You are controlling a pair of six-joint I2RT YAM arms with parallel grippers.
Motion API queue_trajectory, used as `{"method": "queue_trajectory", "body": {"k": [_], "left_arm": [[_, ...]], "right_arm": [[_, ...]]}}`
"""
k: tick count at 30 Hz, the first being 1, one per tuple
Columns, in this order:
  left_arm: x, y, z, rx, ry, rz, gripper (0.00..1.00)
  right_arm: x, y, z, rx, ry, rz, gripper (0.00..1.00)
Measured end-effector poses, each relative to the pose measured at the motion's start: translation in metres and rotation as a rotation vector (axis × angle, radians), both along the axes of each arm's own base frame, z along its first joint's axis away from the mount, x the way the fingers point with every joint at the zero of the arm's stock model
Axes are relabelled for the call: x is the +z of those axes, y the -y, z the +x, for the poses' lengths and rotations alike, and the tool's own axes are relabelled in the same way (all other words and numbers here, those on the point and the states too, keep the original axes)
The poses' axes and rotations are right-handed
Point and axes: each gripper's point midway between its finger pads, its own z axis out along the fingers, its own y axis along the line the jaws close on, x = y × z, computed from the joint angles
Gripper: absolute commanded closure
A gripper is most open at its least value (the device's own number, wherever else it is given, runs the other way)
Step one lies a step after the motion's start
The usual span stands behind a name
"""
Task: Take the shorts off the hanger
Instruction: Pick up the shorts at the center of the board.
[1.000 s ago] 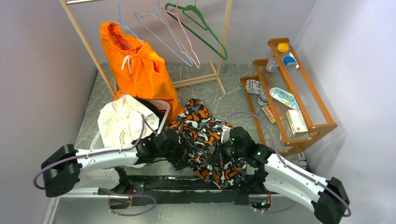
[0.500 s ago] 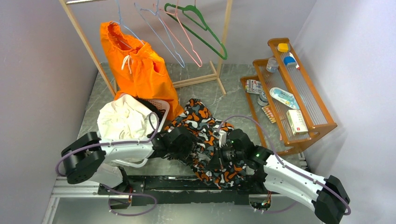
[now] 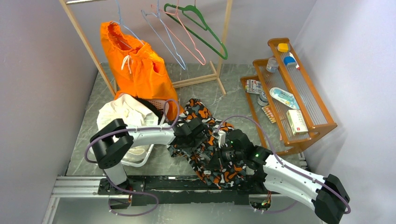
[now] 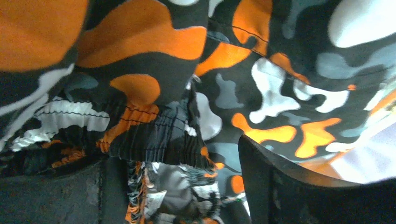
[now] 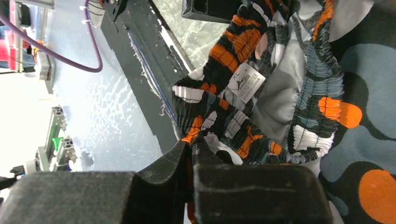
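Observation:
The bright orange shorts hang on a pale blue wire hanger at the left end of the wooden rack, far from both grippers. A camouflage garment in black, orange, grey and white lies on the table in front of the arms. My left gripper sits low over it, open, with the gathered waistband between its spread fingers. My right gripper is shut on the waistband edge of that camouflage garment near the table's front rail.
A white garment fills a basket below the orange shorts. Empty blue, pink and green hangers hang on the rack. A wooden shelf with small items stands at the right. A black rail runs along the near edge.
My left gripper has moved a little forward and lower over the camouflage garment, and its jaws have narrowed slightly. The right gripper keeps its hold and has barely moved.

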Motion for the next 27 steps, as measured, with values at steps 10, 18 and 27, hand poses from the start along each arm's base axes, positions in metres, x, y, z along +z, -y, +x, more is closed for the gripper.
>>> {"method": "queue_trajectory", "body": {"k": [10, 18, 27], "left_arm": [[-0.022, -0.008, -0.007, -0.228, 0.057, 0.109, 0.93], [-0.013, -0.007, -0.004, -0.413, 0.176, 0.155, 0.93], [0.033, -0.006, -0.015, -0.573, 0.411, 0.098, 0.93]], "right_arm": [[0.010, 0.001, 0.016, -0.072, 0.069, -0.009, 0.69], [0.052, 0.011, 0.055, -0.300, 0.197, -0.011, 0.52], [0.044, 0.068, 0.124, -0.859, 0.182, -0.341, 0.29]]}}
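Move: The shorts' waistband lies right under the left hand's wide-open fingers, about 1 cm back and 2 cm below. The basket of white clothes stands some 30 cm to that hand's left and 5 cm farther out; the hanging orange shorts' lower end is about 12 cm left and 15 cm ahead. The right hand still pinches the near waistband; the outer part of the shorts it turns to lies about 12 cm ahead, 8 cm to its right and 6 cm below. The shorts' waistband is pinched by the left fingers as they sink about 2 cm and close, then lifted some 5 cm while the left wrist turns clockwise and tips up. The right hand opens, lets go of the near waistband, rises and swings forward about 12 cm and to the right, turning clockwise some 50 degrees and starting to dip, half open, over the shorts' outer part. ##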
